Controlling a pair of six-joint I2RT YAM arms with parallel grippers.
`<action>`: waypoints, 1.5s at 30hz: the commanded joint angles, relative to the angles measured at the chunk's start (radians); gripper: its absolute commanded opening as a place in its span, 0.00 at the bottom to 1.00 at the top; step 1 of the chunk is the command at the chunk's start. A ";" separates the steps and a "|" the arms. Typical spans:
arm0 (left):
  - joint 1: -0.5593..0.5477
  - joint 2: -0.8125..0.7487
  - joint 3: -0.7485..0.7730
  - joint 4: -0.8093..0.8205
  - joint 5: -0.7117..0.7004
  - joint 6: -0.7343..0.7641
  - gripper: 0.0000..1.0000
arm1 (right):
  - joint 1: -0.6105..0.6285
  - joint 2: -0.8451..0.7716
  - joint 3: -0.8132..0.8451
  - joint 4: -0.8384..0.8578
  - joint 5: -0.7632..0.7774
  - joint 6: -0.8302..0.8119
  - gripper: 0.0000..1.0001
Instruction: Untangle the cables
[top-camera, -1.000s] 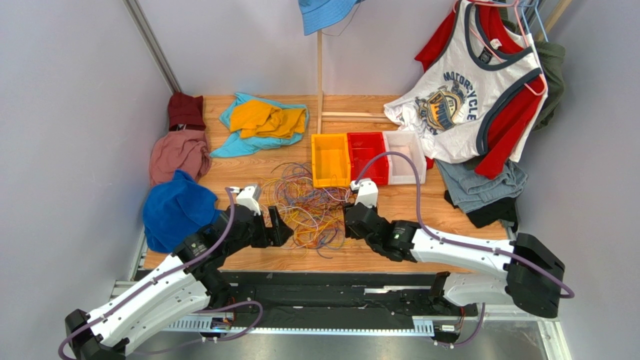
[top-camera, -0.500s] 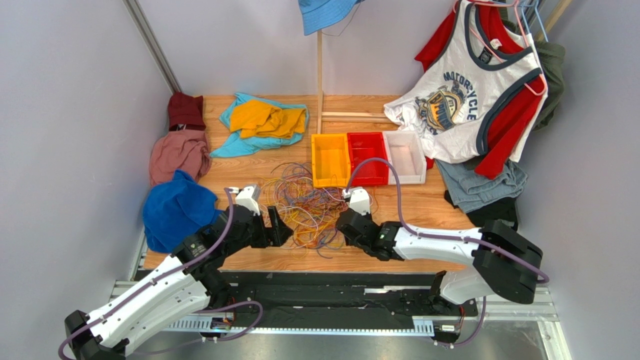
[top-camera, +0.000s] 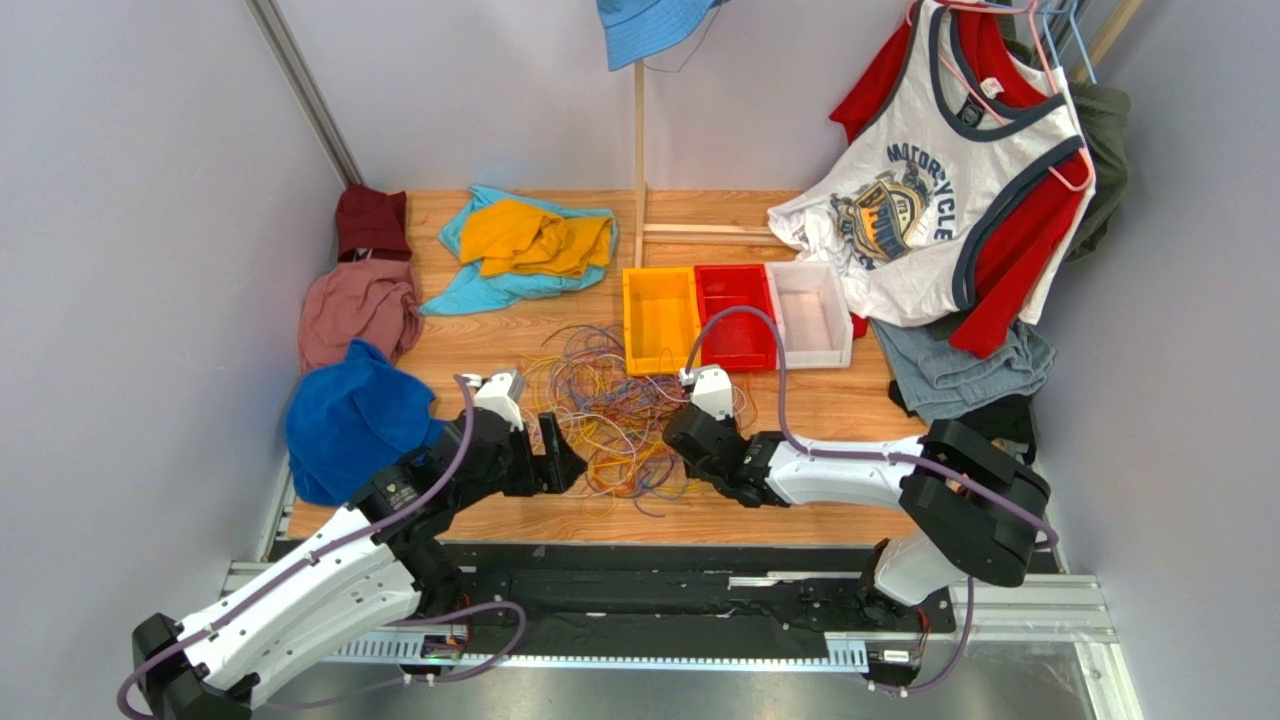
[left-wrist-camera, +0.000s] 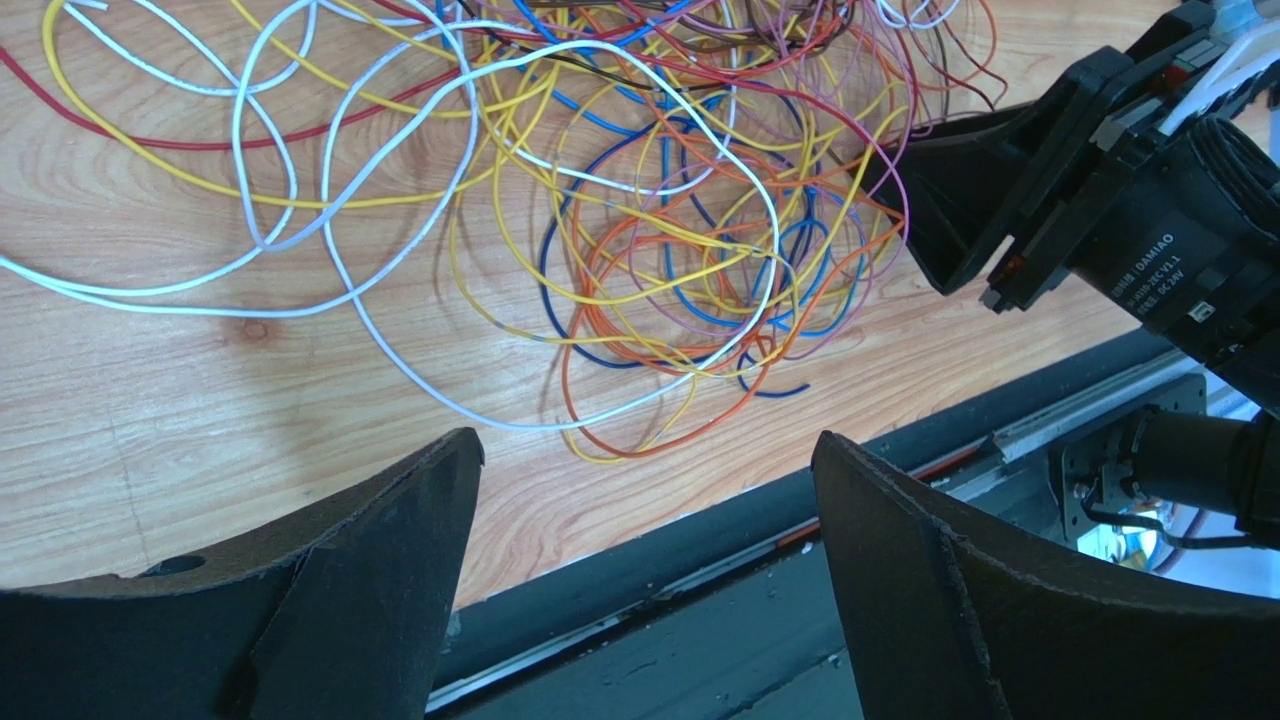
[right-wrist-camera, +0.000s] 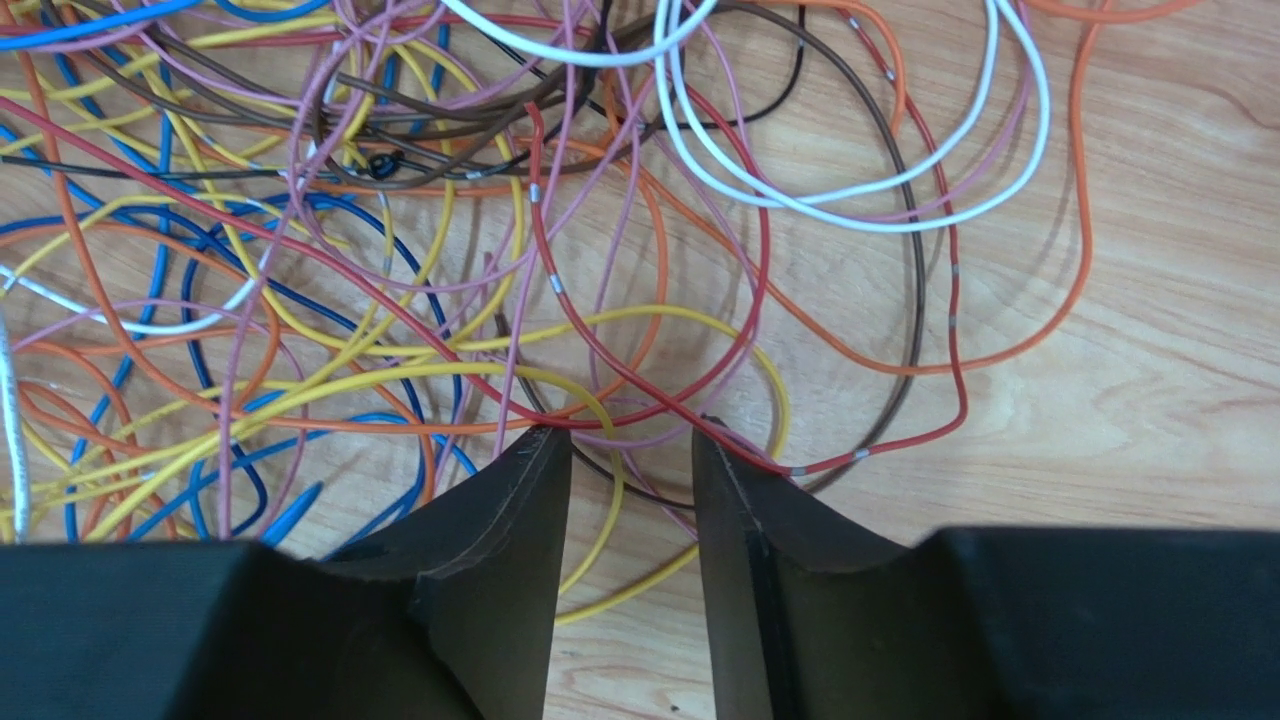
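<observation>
The cables (top-camera: 616, 408) lie in a loose tangle of white, yellow, orange, blue, pink and red loops on the wooden table. My left gripper (top-camera: 553, 450) stands at the pile's left edge, raised above the table and wide open. In the left wrist view it (left-wrist-camera: 646, 438) is empty and the cables (left-wrist-camera: 661, 225) lie ahead of it. My right gripper (top-camera: 679, 438) is at the pile's right edge. In the right wrist view it (right-wrist-camera: 631, 435) is narrowly open, its tips down among the cables (right-wrist-camera: 451, 300). Yellow, pink and brown strands cross the gap and a red one lies over the right tip.
Yellow (top-camera: 661, 318), red (top-camera: 735, 312) and white (top-camera: 812, 312) bins stand behind the pile. Heaps of cloth (top-camera: 349, 420) line the left side, jeans (top-camera: 962, 368) the right, and a shirt (top-camera: 932, 180) hangs above. A black rail (left-wrist-camera: 721, 555) runs along the near table edge.
My right gripper has slid left into the edge of the cable pile and its jaws have narrowed. The right arm has folded in closer. The left arm has not moved.
</observation>
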 joint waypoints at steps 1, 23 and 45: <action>-0.001 0.002 -0.009 0.025 -0.009 0.010 0.90 | -0.013 0.036 0.045 0.070 0.013 -0.012 0.38; -0.001 -0.042 0.153 -0.008 -0.050 0.069 0.90 | 0.387 -0.494 0.776 -0.798 0.304 -0.108 0.00; -0.001 0.011 0.138 0.522 0.197 0.162 0.95 | 0.387 -0.414 1.440 -0.797 0.218 -0.314 0.00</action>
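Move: Right at the right hand's half-open fingertips lies the yellow cable loop, about 1 cm below the hand point. The tangle's middle is some 8 cm to the left, level fore and aft; the yellow bin sits about 11 cm ahead and 4 cm left, the red bin 11 cm ahead and 5 cm right. From the left hand the yellow loop lies some 15 cm right, 6 cm ahead and 11 cm below. Closing its fingers on the yellow loop and a pink strand beside it, the right hand then pulls them steeply up out of the tangle, about 56 cm, drawing back some 8 cm and, after a short swing left, going right. It swings up to near level, fingers pointing forward and left. The left hand, still wide open and empty, rises about 15 cm and tips its fingers upward. ##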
